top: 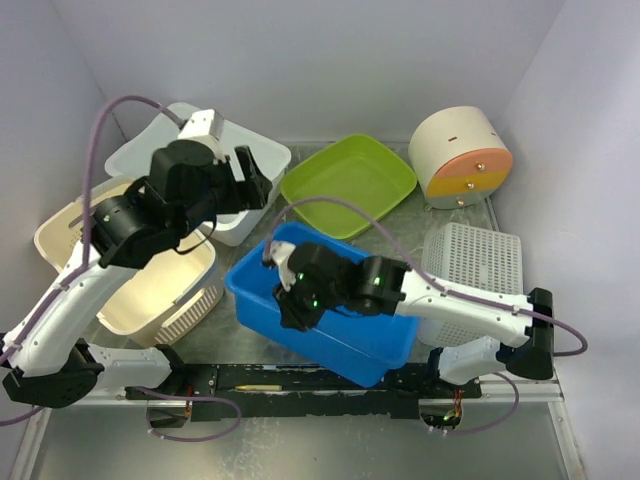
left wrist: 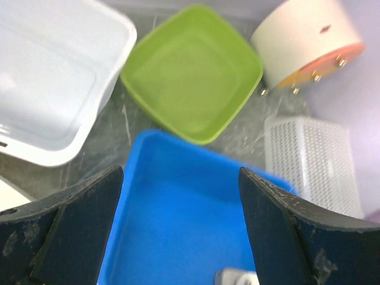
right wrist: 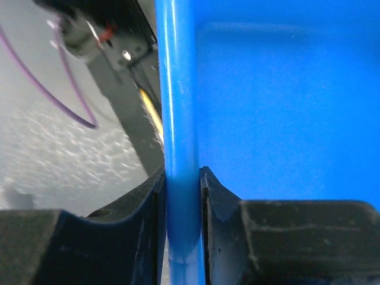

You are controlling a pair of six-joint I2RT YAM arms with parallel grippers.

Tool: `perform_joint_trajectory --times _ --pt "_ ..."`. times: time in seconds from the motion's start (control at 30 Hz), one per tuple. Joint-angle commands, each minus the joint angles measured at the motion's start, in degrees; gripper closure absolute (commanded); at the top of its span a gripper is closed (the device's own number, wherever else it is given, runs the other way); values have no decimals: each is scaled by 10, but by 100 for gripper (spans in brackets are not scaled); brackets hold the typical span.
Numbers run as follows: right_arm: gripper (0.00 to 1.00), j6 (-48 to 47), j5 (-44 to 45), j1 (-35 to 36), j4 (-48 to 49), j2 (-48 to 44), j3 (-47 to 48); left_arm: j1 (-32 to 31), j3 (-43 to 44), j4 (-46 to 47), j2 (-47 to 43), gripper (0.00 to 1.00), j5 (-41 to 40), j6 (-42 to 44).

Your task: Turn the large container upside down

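The large container is a blue rectangular bin [top: 372,338] sitting open side up at the table's near middle; its inside fills the lower left wrist view [left wrist: 178,214]. My right gripper [top: 290,300] is shut on the bin's near-left rim [right wrist: 178,89], one finger outside the wall and one inside, as the right wrist view shows [right wrist: 183,175]. My left gripper [top: 255,178] hangs open above the table behind the bin, its fingers wide apart with nothing between them [left wrist: 181,172].
A green tray [top: 350,180] lies behind the bin. A white tub [top: 150,150] and a cream basket [top: 150,290] stand at the left. A white perforated basket [top: 475,260] is at the right, a round cream drum [top: 460,155] at the back right. A pencil [top: 258,386] lies on the base rail.
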Motion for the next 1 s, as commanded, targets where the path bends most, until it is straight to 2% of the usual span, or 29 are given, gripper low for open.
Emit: perform_joint_trajectory --times 0.0,0.1,0.23,0.37,0.43,0.53,0.73,0.87,0.97 --pt "100 45 -146 -95 -12 -30 71 5 72 22 7 11 -59 -17" --pt "100 90 -279 -185 31 -45 95 5 96 58 3 12 -72 -14" --pt "100 172 -395 -268 103 -41 114 5 102 109 -5 13 -73 -2" --pt "100 318 -511 -319 270 -34 53 5 124 108 13 13 -64 8" --pt "100 436 -554 -339 379 -36 1 5 131 103 21 13 -57 10" --pt "100 565 -585 -374 532 -44 -97 5 127 103 21 13 -57 11" --pt "100 589 -622 -505 530 -60 -223 5 117 105 19 13 -52 15" --pt "100 528 -636 -576 452 -56 -252 5 111 107 26 13 -35 15" --pt "86 418 -627 -618 328 -35 -238 5 106 108 32 13 -26 14"
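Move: The right hand already pinches the near long rim of the large blue container, whose near side is lifted; the container's middle lies about 7 cm ahead of that hand, 7 to its right and 7 below. From the same hand, the green tub is roughly 37 cm ahead and 13 right, and the white perforated basket 15 ahead and 42 right. The open, empty left hand has the blue container's middle about 11 cm back, 15 right and 28 below. Keeping the blue container's rim pinched, the right hand swings up and forward, rising some 13 cm, then carries on forward and to the right while sinking a few centimetres, ending about 15 cm farther out, nearer the green tub, as the wrist rolls roughly 70 degrees until the fingers point left and almost level, to turn the container over. The left hand, open and touching nothing, climbs about 10 cm clear of the container early on, its fingers tipping up, then waits there. ##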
